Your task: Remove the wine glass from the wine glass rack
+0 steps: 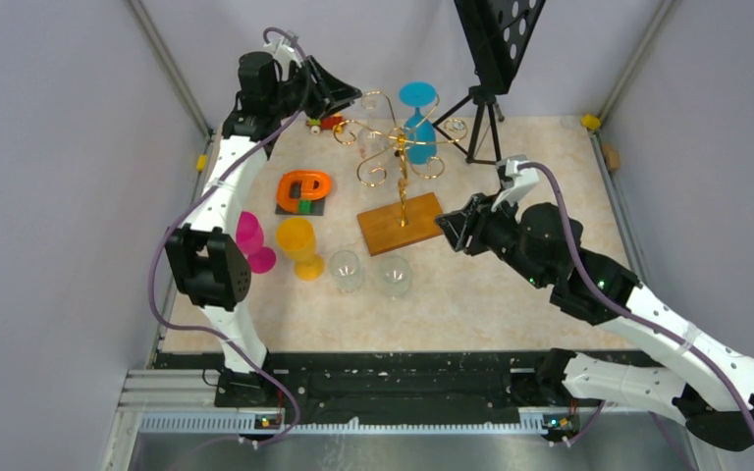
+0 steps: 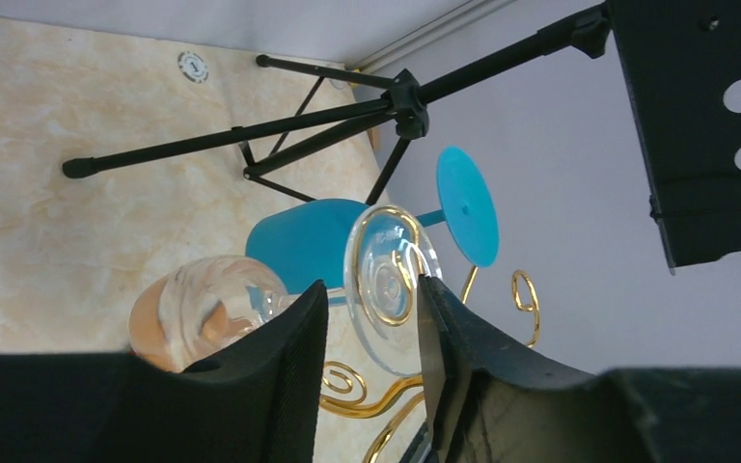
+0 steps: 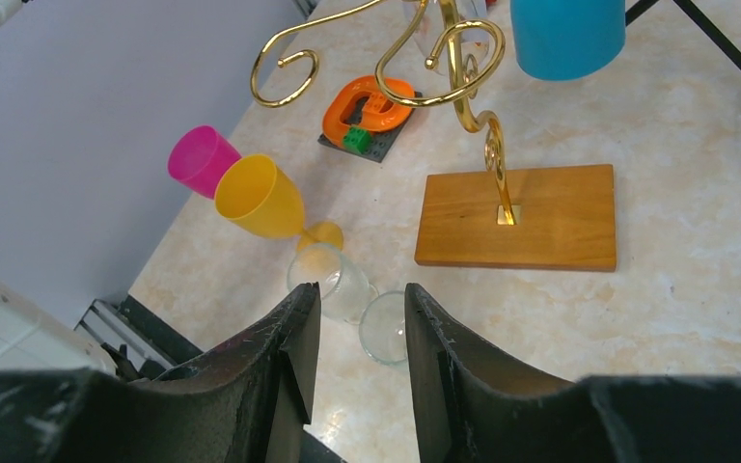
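The gold wine glass rack (image 1: 403, 147) stands on its wooden base (image 1: 400, 223) mid-table. A clear wine glass (image 2: 393, 280) hangs upside down from a spiral arm at the rack's far left, its bowl (image 2: 207, 309) to the left in the left wrist view. My left gripper (image 2: 371, 289) is at that glass (image 1: 368, 101). Its jaws straddle the foot with a narrow gap still showing on the left side. A blue wine glass (image 1: 419, 128) hangs on the far side. My right gripper (image 3: 362, 294) is open and holds nothing, high beside the base's right end (image 1: 447, 231).
A black tripod stand (image 1: 481, 118) rises behind the rack. Left of the base sit an orange ring toy (image 1: 304, 188), a pink cup (image 1: 250, 238) and a yellow goblet (image 1: 297, 245). Two clear glasses (image 1: 346, 270) (image 1: 393, 275) lie in front of the base.
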`<state>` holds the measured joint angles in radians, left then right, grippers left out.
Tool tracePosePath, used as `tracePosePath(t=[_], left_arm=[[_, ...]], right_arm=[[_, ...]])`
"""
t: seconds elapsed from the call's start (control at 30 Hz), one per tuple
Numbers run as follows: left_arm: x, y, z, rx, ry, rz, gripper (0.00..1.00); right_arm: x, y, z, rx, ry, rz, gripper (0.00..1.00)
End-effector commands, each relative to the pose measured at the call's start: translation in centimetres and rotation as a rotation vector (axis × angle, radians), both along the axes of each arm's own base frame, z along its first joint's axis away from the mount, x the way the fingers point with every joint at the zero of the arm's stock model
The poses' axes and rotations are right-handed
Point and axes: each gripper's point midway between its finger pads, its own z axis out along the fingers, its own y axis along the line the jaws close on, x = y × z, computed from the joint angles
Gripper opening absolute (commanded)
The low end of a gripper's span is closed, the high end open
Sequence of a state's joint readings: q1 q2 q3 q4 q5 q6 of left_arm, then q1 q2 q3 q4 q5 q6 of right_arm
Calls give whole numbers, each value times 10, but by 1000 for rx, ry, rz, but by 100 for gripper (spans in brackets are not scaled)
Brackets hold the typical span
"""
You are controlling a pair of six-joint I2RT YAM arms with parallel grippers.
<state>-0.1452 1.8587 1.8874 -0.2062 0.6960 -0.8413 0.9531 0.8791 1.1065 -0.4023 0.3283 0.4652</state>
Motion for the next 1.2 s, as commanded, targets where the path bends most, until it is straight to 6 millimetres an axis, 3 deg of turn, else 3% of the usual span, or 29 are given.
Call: tracePosePath(t=[0.0, 0.43, 0.57, 0.87, 1.17], left_arm=[[3, -6, 22, -70, -57, -47, 40], [-4, -10, 26, -137, -28, -82, 17], [-12, -13, 43, -204, -56, -120, 0], [-28, -13, 77, -307, -105, -143, 0], [-21, -6, 92, -361, -129, -81, 0]], right_arm=[[2, 0, 8, 37, -20, -7, 39], [-4, -5, 19, 103, -56, 2, 39], [-6, -7, 20, 109, -55, 3, 39], [-11, -11, 29, 156, -82, 14, 39], [-12, -12, 29, 161, -81, 13, 39]])
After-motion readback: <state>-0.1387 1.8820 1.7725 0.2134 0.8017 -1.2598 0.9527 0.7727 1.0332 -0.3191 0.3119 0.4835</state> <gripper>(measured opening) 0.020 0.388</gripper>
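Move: The clear wine glass hangs upside down in the rack, its foot nearly at finger height just off the left fingertips; its middle is about 4 cm right of the left hand, level fore-and-aft, some 8 cm below. The blue glass's middle is about 13 cm right, level fore-and-aft, 9 cm below. The rack's hub is 9 cm right, 9 cm back and 4 cm below. From the right hand the clear glass is roughly 28 cm ahead, 14 cm left and 6 cm below. Easing about 1 cm right onto the clear glass's foot, the left hand closes its half-open fingers and pinches the thin rim, then rises about 2 cm with it, 3 cm in all, while the wrist rolls so the fingertips tip up some 15 degrees. The empty right hand draws off 2 cm, up, back and to the right. ##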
